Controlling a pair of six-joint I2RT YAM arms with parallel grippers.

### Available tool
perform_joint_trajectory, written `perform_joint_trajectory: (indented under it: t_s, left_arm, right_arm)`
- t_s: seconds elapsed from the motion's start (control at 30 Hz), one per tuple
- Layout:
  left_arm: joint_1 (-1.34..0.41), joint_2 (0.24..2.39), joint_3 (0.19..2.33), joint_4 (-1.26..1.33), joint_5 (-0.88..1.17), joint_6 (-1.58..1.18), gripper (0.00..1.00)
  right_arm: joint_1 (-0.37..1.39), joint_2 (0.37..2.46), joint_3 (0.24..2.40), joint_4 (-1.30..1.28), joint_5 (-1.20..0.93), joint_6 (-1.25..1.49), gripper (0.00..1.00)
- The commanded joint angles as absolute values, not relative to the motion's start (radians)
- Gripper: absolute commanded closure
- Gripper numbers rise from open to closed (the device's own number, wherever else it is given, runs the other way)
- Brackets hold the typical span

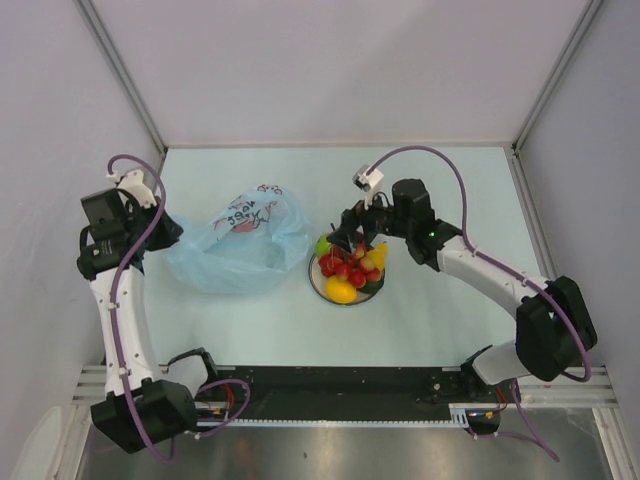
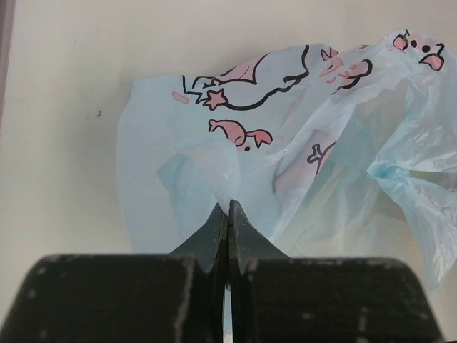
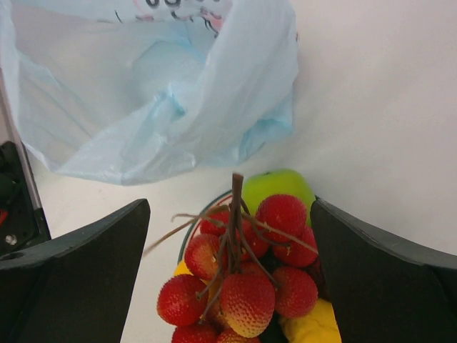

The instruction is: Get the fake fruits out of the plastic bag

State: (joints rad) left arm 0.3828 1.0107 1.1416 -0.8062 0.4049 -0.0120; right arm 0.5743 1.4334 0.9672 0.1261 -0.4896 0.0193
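The light-blue plastic bag [image 1: 240,245] lies crumpled left of centre, its mouth turned toward the plate. My left gripper [image 1: 165,232] is at the bag's left edge, shut on a thin fold of the bag [image 2: 285,143], which is pinched at the tips [image 2: 227,209]. The fake fruits sit piled on the plate [image 1: 318,283]: a green apple [image 3: 278,187], a cluster of red berries [image 3: 246,286] and a yellow piece [image 3: 310,325]. My right gripper [image 3: 230,207] hangs just above the pile, open, its fingers [image 3: 93,250] standing on both sides of the berry cluster without touching it.
White enclosure walls stand close on the left [image 1: 60,120], back and right. A metal rail [image 1: 340,385] with both arm bases runs along the near edge. Bare table [image 1: 450,190] stretches behind and to the right of the plate.
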Motion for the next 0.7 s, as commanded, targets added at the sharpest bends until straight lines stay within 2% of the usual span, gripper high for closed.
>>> perform_joint_trajectory:
  t_s: [0.0, 0.07, 0.1, 0.13, 0.17, 0.2, 0.3, 0.4, 0.53, 0.67]
  left_arm:
    - [0.393, 1.026, 1.186, -0.779, 0.425, -0.025, 1.0]
    - [0.393, 1.025, 1.181, -0.775, 0.425, -0.02, 1.0]
    - [0.394, 1.023, 1.18, -0.775, 0.419, -0.014, 0.67]
    - [0.393, 1.02, 1.181, -0.769, 0.401, -0.006, 0.43]
    - [0.393, 1.011, 1.183, -0.765, 0.384, -0.003, 0.08]
    - [0.393, 0.999, 1.187, -0.765, 0.346, -0.003, 0.0]
    - [0.391, 0.973, 1.216, -0.753, 0.328, 0.034, 0.0]
    - [0.387, 0.948, 1.279, -0.752, 0.354, 0.044, 0.0]
    - [0.335, 0.93, 1.382, -0.746, 0.313, 0.08, 0.0]
    - [0.264, 0.951, 1.472, -0.764, 0.288, 0.113, 0.0]
  right_arm:
    - [0.545, 1.4, 1.165, 0.005, -0.504, 0.09, 0.0]
    - [0.496, 1.41, 1.224, -0.052, -0.564, 0.124, 0.0]
    - [0.482, 1.414, 1.274, -0.076, -0.574, 0.133, 0.0]
    - [0.468, 1.425, 1.296, -0.089, -0.589, 0.138, 0.0]
    - [0.441, 1.43, 1.314, -0.122, -0.591, 0.127, 0.0]
    - [0.431, 1.434, 1.334, -0.147, -0.574, 0.115, 0.0]
    - [0.404, 1.486, 1.428, -0.288, -0.254, 0.086, 0.0]
    - [0.326, 1.6, 1.595, -0.492, -0.102, 0.147, 0.01]
    - [0.184, 1.614, 1.632, -0.52, -0.106, 0.225, 0.0]
    - [0.147, 1.649, 1.686, -0.684, 0.087, 0.157, 0.0]
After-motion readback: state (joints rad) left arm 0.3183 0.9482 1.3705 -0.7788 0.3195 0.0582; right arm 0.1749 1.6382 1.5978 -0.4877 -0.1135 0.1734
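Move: The left hand still pinches the near-left edge of the plastic bag, whose middle lies about 9 cm ahead, 8 cm right and 17 cm below. From the open, empty right hand, the red fruit bunch it is leaving sits about 2 cm back, 1 cm right and 10 cm below; the green fruit is level and 4 cm left, the yellow pear 1 cm back and 10 cm right, the lemon 10 cm back, straight behind, all roughly 13 cm down. Up and forward first, the right hand leaves the red bunch with fingers still open, then sweeps right, ending some 20 cm right and 15 cm forward, sinking a little late on and turning about 45 degrees clockwise. The left hand opens fully, lets go of the bag, then lifts straight up about 11 cm, its fingertips tilting upward. ##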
